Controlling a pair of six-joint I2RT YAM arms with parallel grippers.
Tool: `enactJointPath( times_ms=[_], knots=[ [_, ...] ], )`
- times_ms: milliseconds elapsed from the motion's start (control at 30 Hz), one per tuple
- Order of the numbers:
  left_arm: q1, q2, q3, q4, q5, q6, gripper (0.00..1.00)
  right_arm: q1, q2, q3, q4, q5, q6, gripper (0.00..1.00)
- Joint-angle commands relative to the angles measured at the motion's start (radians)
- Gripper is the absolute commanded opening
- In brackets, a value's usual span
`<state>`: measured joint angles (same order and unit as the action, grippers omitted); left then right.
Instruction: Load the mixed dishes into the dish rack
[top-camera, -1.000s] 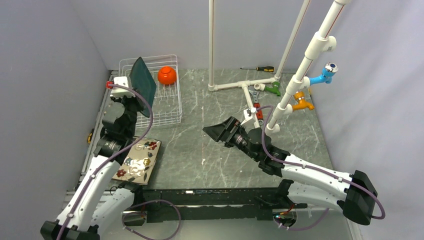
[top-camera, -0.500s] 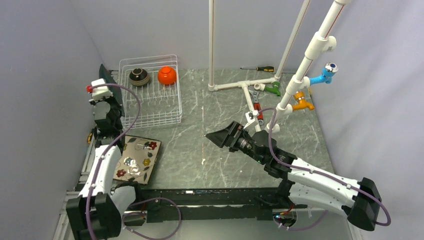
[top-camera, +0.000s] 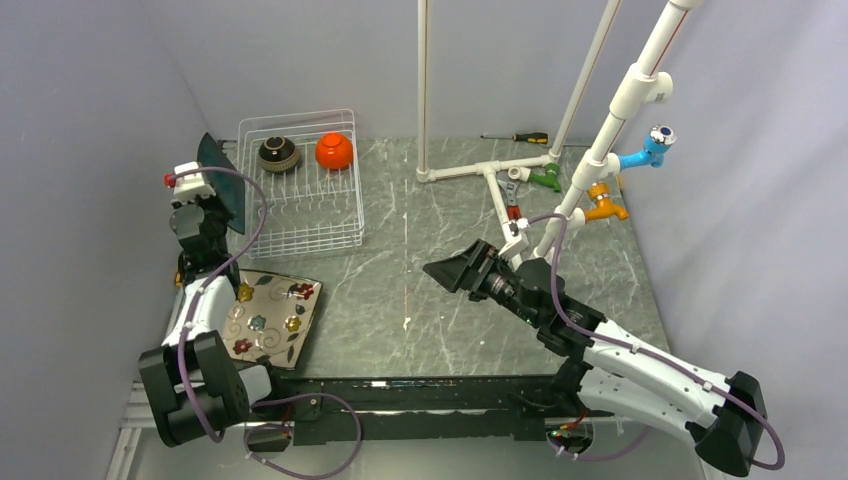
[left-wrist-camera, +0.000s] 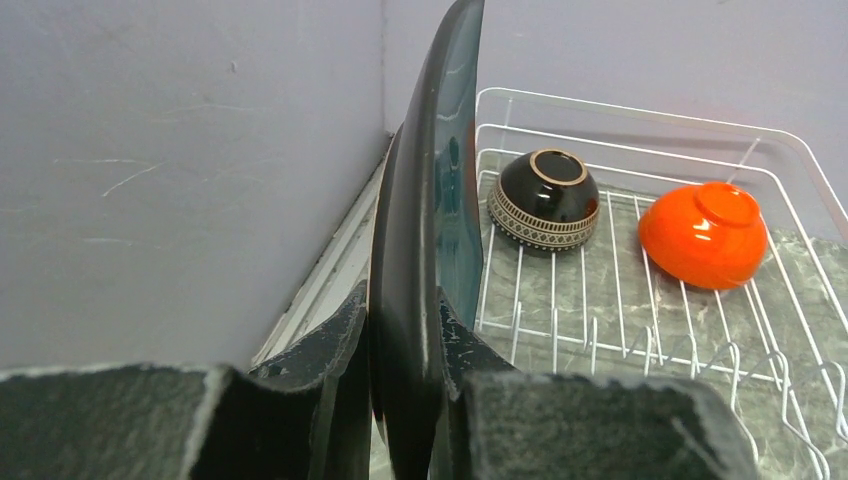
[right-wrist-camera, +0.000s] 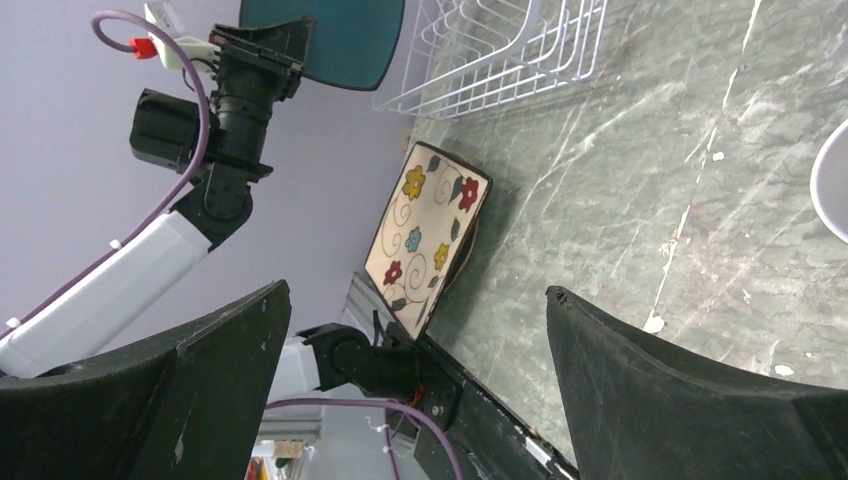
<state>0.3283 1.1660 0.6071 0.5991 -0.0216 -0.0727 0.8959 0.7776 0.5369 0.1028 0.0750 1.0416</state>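
Observation:
My left gripper (top-camera: 205, 195) (left-wrist-camera: 405, 320) is shut on the lower edge of the dark teal plate (top-camera: 222, 178) (left-wrist-camera: 425, 220). It holds the plate upright and edge-on, just left of the white wire dish rack (top-camera: 310, 243) (left-wrist-camera: 640, 112), close to the wall. At the rack's far end a dark brown bowl (top-camera: 279, 153) (left-wrist-camera: 545, 200) and an orange bowl (top-camera: 334, 150) (left-wrist-camera: 703, 233) sit upside down. The floral square plate (top-camera: 268, 318) (right-wrist-camera: 425, 235) lies slightly tilted near the front left edge. My right gripper (top-camera: 450, 272) (right-wrist-camera: 415, 295) hangs open over mid-table, holding nothing.
The grey side wall (left-wrist-camera: 180, 180) stands right beside the held plate. A white pipe frame (top-camera: 480, 170) rises at the back right with blue (top-camera: 650, 148), orange (top-camera: 605, 208) and green (top-camera: 548, 178) taps. A screwdriver (top-camera: 520, 137) lies behind it.
My left arm swung left with the teal plate, from over the rack to beside the wall, uncovering the dark brown bowl. The right arm drew slightly to the right.

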Motion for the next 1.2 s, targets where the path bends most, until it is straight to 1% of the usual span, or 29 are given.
enactJointPath(
  times_ms=[0,100,267,367,467,900,1167],
  knots=[
    [0.008,-0.01,0.044,0.24,0.086,0.002,0.0,-0.025,0.025,0.003,0.037,-0.064,-0.007,1.0],
    [0.009,0.018,0.037,0.241,0.086,0.017,0.0,-0.042,0.057,0.001,0.068,-0.11,0.002,1.0],
    [0.009,0.05,0.028,0.257,0.087,0.019,0.0,-0.051,0.078,-0.004,0.1,-0.137,0.011,0.99],
    [0.009,0.065,0.034,0.235,0.091,0.027,0.0,-0.053,0.068,-0.007,0.093,-0.133,0.014,0.99],
    [0.009,0.094,0.021,0.279,0.1,0.031,0.0,-0.055,0.052,-0.011,0.085,-0.124,0.015,0.99],
    [0.009,0.18,-0.002,0.329,0.133,-0.004,0.0,-0.057,0.044,-0.015,0.092,-0.124,0.032,0.99],
    [0.005,0.212,-0.009,0.336,0.113,-0.009,0.0,-0.057,0.048,-0.013,0.095,-0.122,0.035,0.99]
  ],
)
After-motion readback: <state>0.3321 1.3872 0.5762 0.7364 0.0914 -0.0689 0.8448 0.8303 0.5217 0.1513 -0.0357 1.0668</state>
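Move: The left gripper still holds the teal plate on edge. The slot at the dish rack's left end is about 6 cm ahead, 3 cm to the right and 18 cm below. Beyond, in the rack, the black bowl sits some 20 cm ahead and 7 cm right, and the orange bowl about 20 cm ahead and 19 cm right. From the idle right gripper the slot lies about 25 cm ahead, 44 cm left and 18 cm below. Lower the left gripper about 7 cm towards the slot at the rack's left end, easing it nearly 3 cm forward as it sinks and keeping the plate upright in the closed fingers. Let the wrist tip slightly down and turn a few degrees clockwise, to line the plate up with the rack's side. Don't open the fingers. ##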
